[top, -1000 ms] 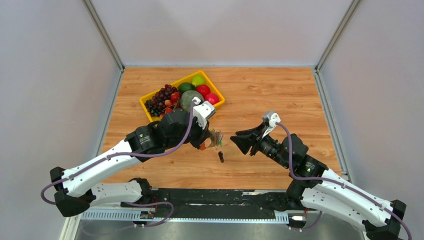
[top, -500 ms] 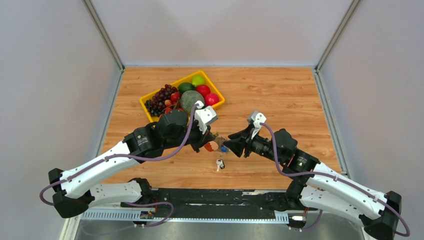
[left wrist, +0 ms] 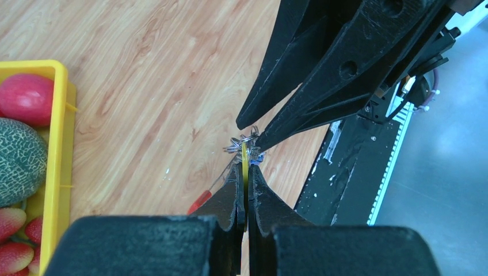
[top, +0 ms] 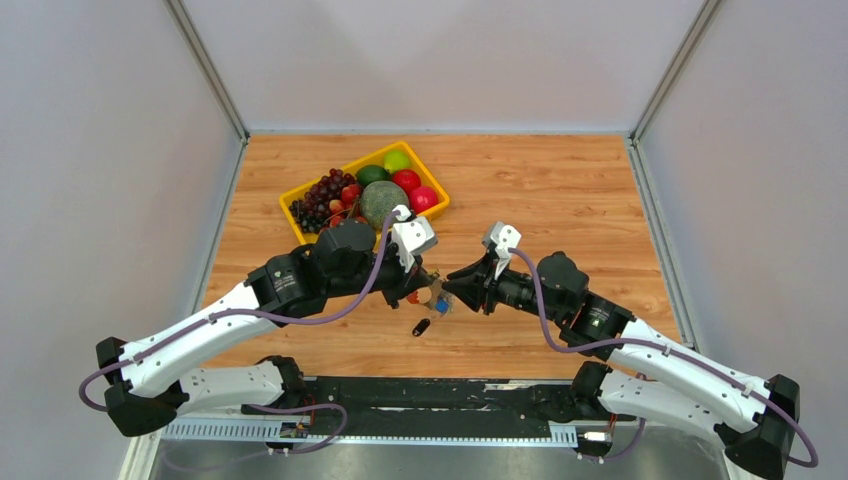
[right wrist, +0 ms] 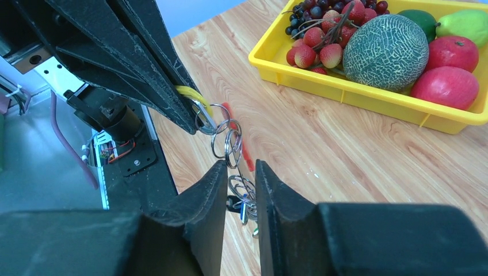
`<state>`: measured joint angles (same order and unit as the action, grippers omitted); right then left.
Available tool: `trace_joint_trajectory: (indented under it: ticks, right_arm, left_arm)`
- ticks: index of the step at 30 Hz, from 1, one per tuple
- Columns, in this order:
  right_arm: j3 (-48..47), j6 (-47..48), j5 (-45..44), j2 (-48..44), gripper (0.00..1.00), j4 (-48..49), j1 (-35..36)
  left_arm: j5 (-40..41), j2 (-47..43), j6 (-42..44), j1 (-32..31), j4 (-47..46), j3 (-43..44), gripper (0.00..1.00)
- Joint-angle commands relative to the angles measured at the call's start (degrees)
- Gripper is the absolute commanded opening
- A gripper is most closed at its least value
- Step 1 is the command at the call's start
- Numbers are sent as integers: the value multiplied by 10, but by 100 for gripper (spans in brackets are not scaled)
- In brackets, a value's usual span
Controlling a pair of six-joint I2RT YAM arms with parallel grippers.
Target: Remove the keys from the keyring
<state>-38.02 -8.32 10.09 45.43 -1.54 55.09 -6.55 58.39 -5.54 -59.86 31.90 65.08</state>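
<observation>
The keyring [top: 430, 293] hangs above the table middle, a chain of silver rings [right wrist: 232, 144] with a red tag [right wrist: 244, 154]. My left gripper [top: 422, 287] is shut on a flat yellow key [left wrist: 244, 163] at the chain's top end [right wrist: 190, 94]. My right gripper [top: 448, 290] meets it from the right. Its jaws [right wrist: 240, 164] stand a narrow gap apart, and the lower rings [right wrist: 242, 188] between them reach both pads. A blue key [right wrist: 245, 210] dangles below. One black key [top: 421, 326] hangs above the wood.
A yellow fruit tray [top: 432, 180] with grapes, melon [right wrist: 387, 50] and apples stands behind the left arm. The black base rail [top: 430, 395] runs along the near table edge.
My right arm has moved left to the keyring and its jaws have narrowed around the rings. The black key now hangs a little further left. My left gripper stays shut.
</observation>
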Motion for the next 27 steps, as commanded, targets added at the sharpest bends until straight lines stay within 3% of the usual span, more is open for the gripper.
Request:
trace_joint_trajectory:
  ticks: [1, 11, 13, 16, 18, 27]
  right_arm:
    - [-30, 15, 5, 1, 26, 30, 1]
    - [-19, 22, 27, -9, 23, 57, 1]
    - [-20, 27, 38, -5, 14, 58, 0]
    - [-21, 24, 48, -2, 11, 58, 0]
    - [-22, 22, 47, -3, 0, 58, 0]
    - [-8, -7, -11, -44, 0, 68, 1]
  left_arm:
    - [-21, -12, 15, 1, -36, 7, 0]
    - [-34, -5, 12, 1, -38, 9, 0]
    - [-36, -4, 10, 1, -40, 10, 0]
    - [-37, -3, 9, 1, -42, 11, 0]
    - [-34, -2, 7, 1, -42, 12, 0]
    - [31, 17, -55, 1, 1, 24, 0]
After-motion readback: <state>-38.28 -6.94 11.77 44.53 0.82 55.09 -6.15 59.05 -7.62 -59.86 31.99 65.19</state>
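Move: The keyring's bunched metal rings hang just off the right fingertips, about 2 cm to that hand's left, level fore and aft and some 1 cm up. The yellow key they hang from is about 4 cm left, 1 cm back and 1 cm up; the blue key dangles about 1 cm left, level fore and aft and 5 cm below. From the left hand, the rings lie about 3 cm right, level fore and aft, and 1 cm down. A ring beside the yellow key gets pinched by the right fingertips: the partly open hand eases up about 1.5 cm with a slight shift left and back, tilting only a few degrees, and its fingers shut fully. The left hand keeps its grip on the yellow key and stays nearly in place, drifting back under a centimetre and returning. ##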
